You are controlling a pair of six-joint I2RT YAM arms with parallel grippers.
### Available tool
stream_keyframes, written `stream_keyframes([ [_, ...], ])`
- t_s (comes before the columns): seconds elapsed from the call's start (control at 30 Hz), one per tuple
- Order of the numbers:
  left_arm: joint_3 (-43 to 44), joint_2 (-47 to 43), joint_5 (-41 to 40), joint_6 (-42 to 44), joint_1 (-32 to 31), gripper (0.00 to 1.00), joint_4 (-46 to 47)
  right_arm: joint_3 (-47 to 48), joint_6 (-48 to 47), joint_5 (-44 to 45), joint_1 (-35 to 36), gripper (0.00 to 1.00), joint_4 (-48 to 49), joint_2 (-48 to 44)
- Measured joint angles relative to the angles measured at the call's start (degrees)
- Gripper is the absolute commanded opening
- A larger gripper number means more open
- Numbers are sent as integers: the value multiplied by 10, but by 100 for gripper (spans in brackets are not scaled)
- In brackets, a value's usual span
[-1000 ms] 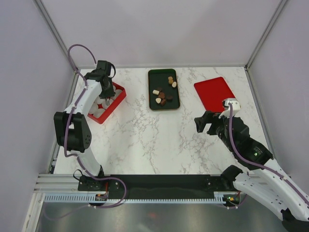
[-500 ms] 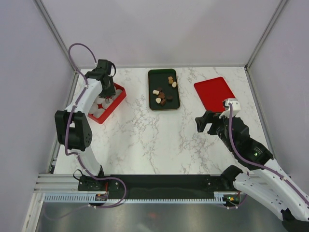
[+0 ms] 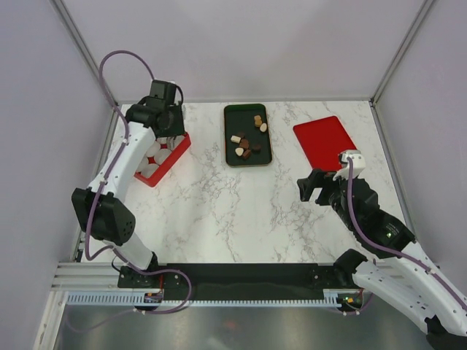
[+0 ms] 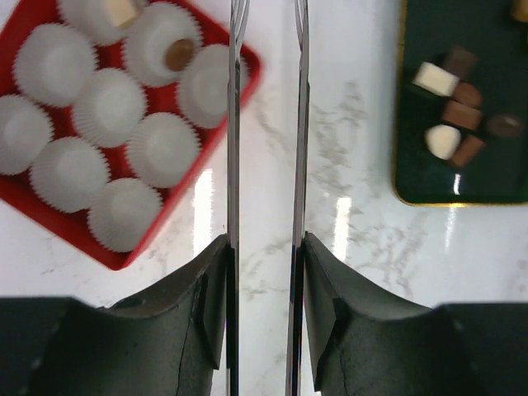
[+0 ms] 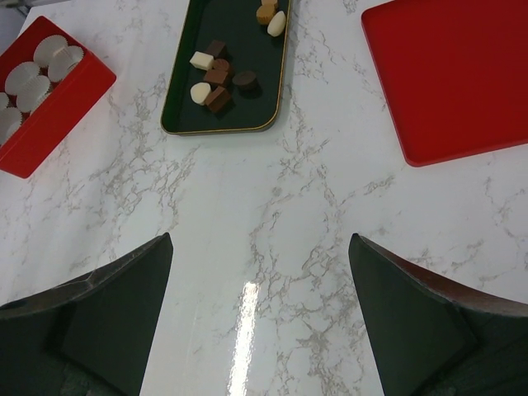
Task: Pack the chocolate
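The chocolate [image 3: 246, 144] lies as several brown, tan and cream pieces on a dark green tray [image 3: 239, 117] at the back middle. It also shows in the left wrist view [image 4: 458, 115] and the right wrist view [image 5: 219, 78]. My left gripper [image 3: 172, 130] [image 4: 264, 247] is shut on long metal tongs [image 4: 233, 124], held at the red box's [image 3: 149, 180] right corner; the tong tips are out of view. Two paper cups in the box hold a brown piece [image 4: 177, 54] and a tan piece [image 4: 122, 10]. My right gripper [image 3: 310, 186] [image 5: 260, 239] is open and empty above the marble.
The red box [image 4: 252, 70] holds several white paper cups [image 4: 107, 107], most of them empty. A flat red lid [image 3: 325, 142] [image 5: 454, 74] lies at the back right. Grey walls close in the table on three sides.
My left gripper with the tongs has lifted and shifted right, from over the red box to its right corner. The right arm has barely moved.
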Motion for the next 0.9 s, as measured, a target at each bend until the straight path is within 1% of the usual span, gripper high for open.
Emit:
stream_keyframes([
  [0.2, 20, -12, 28, -2, -136, 46, 3, 0, 2, 2, 0, 96, -7, -3],
  [0.33, 20, -1, 59, -9, -183, 46, 6, 0, 3, 2, 0, 96, -15, -7],
  [0.6, 32, 91, 82, -11, -206, 50, 47, 1, 4, 4, 0, 97, -23, -11],
  [0.9, 147, 215, 71, 0, -211, 50, 94, 2, -1, 13, 0, 97, -24, -7],
])
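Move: Beyond the left hand, which holds the empty tweezers, the caramel chocolates in the green tray lie about 14 cm ahead, 28 cm right and 21 cm below. The tray's nearer chocolate cluster stands some 4 cm ahead and 22 cm right of that hand; the red box's middle is about 2 cm ahead and 13 cm left, both roughly 20 cm lower. From the right hand the caramels are some 33 cm ahead, 13 cm left, 23 cm down. Swinging right by some 22 cm, the left hand carries the tweezers away from the red box to the green tray, first rising a little and drawing back about 5 cm, then curving forward and down by some 7 cm each towards the caramels. The wrist turns clockwise about 25 degrees; the grip stays half open, keeping the tweezers, their blades apart. ##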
